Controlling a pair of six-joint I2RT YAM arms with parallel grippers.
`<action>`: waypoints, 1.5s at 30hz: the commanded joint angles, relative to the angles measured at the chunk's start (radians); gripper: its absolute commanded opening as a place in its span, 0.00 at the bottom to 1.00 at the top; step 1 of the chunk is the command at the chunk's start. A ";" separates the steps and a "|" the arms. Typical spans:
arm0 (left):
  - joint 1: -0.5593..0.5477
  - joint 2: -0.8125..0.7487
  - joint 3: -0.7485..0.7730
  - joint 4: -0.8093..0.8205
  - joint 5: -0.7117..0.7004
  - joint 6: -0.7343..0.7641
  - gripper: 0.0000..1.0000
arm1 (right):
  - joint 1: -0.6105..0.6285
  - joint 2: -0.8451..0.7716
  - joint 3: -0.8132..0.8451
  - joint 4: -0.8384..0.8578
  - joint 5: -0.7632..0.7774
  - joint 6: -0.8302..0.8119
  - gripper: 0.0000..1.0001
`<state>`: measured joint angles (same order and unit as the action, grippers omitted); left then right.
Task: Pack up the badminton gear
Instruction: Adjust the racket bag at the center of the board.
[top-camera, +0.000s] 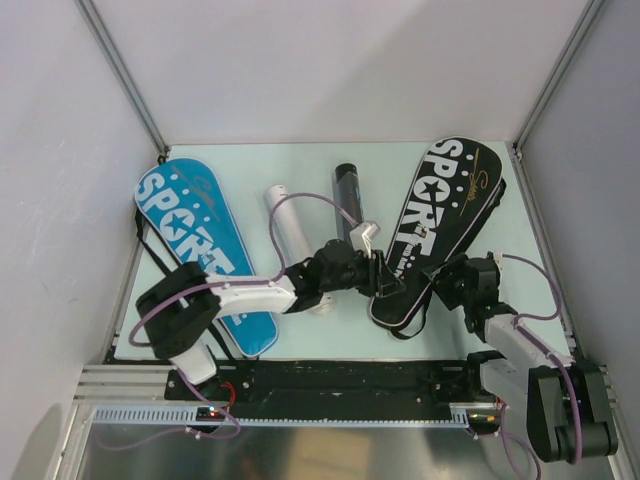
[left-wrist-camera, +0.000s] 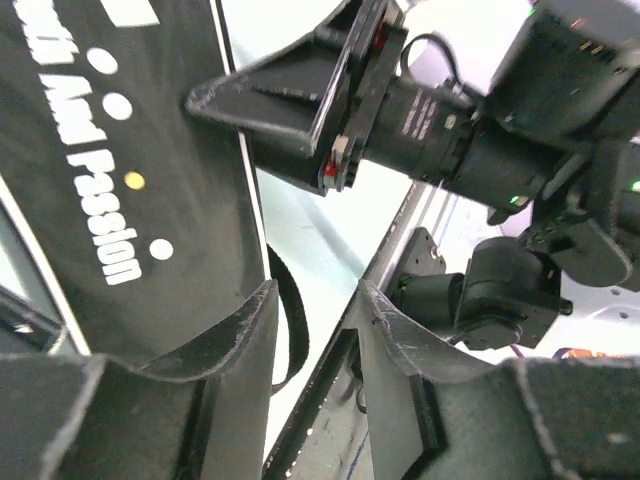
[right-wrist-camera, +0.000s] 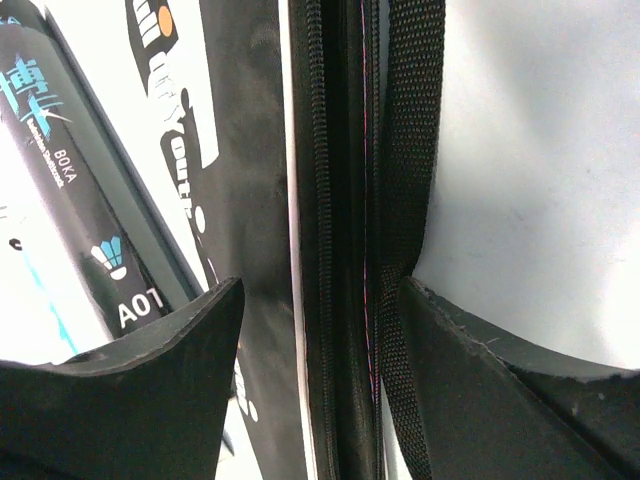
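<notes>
The black "SPORT" racket cover lies at the right of the table and the blue one at the left. Between them lie a white tube and a black tube. My left gripper is open beside the black cover's lower end, with table and a loop of strap showing in its gap. My right gripper is open astride the black cover's zipped edge, its right finger against the webbing strap. The black tube shows at the left of that view.
Metal posts and white walls close in the table on both sides and at the back. The black rail carrying the arm bases runs along the near edge. The two wrists are close together at the black cover's lower end, and the right arm's wrist fills the top of the left wrist view.
</notes>
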<state>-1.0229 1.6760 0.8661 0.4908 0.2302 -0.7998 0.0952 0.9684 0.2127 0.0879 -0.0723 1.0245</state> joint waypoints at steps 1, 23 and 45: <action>0.033 -0.135 0.049 -0.150 -0.098 0.097 0.42 | 0.015 0.065 -0.005 0.023 0.109 -0.014 0.66; -0.152 -0.450 -0.123 -0.260 -0.541 0.806 0.57 | 0.032 -0.206 0.284 -0.372 0.195 -0.038 0.00; -0.424 -0.109 -0.162 0.221 -0.643 1.148 0.74 | 0.036 -0.138 0.399 -0.408 0.089 0.086 0.00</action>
<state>-1.4425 1.5230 0.6277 0.6052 -0.3313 0.2722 0.1299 0.8341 0.5549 -0.3843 0.0364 1.0813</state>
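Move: The racket bag's right edge runs between the right hand's open fingers, only a centimetre or so below; the bag's middle is about 9 cm ahead of that hand and 3 cm to its left. From the left hand, the bag's near end is roughly 7 cm back, 3 cm right and 10 cm below. The black tube lies some 20 cm ahead and 10 cm left of the left hand, the white tube 14 cm ahead and 28 cm left. Easing forward and slightly down, the right hand shuts its fingers on the bag's right zipped edge, then lifts about 10 cm and holds there. The left hand, already free, arcs up, forward and left, then swings back around and down towards the robot, ending by the bag's near end, wrist rolled some 70 degrees about its fingers, which open wide. ##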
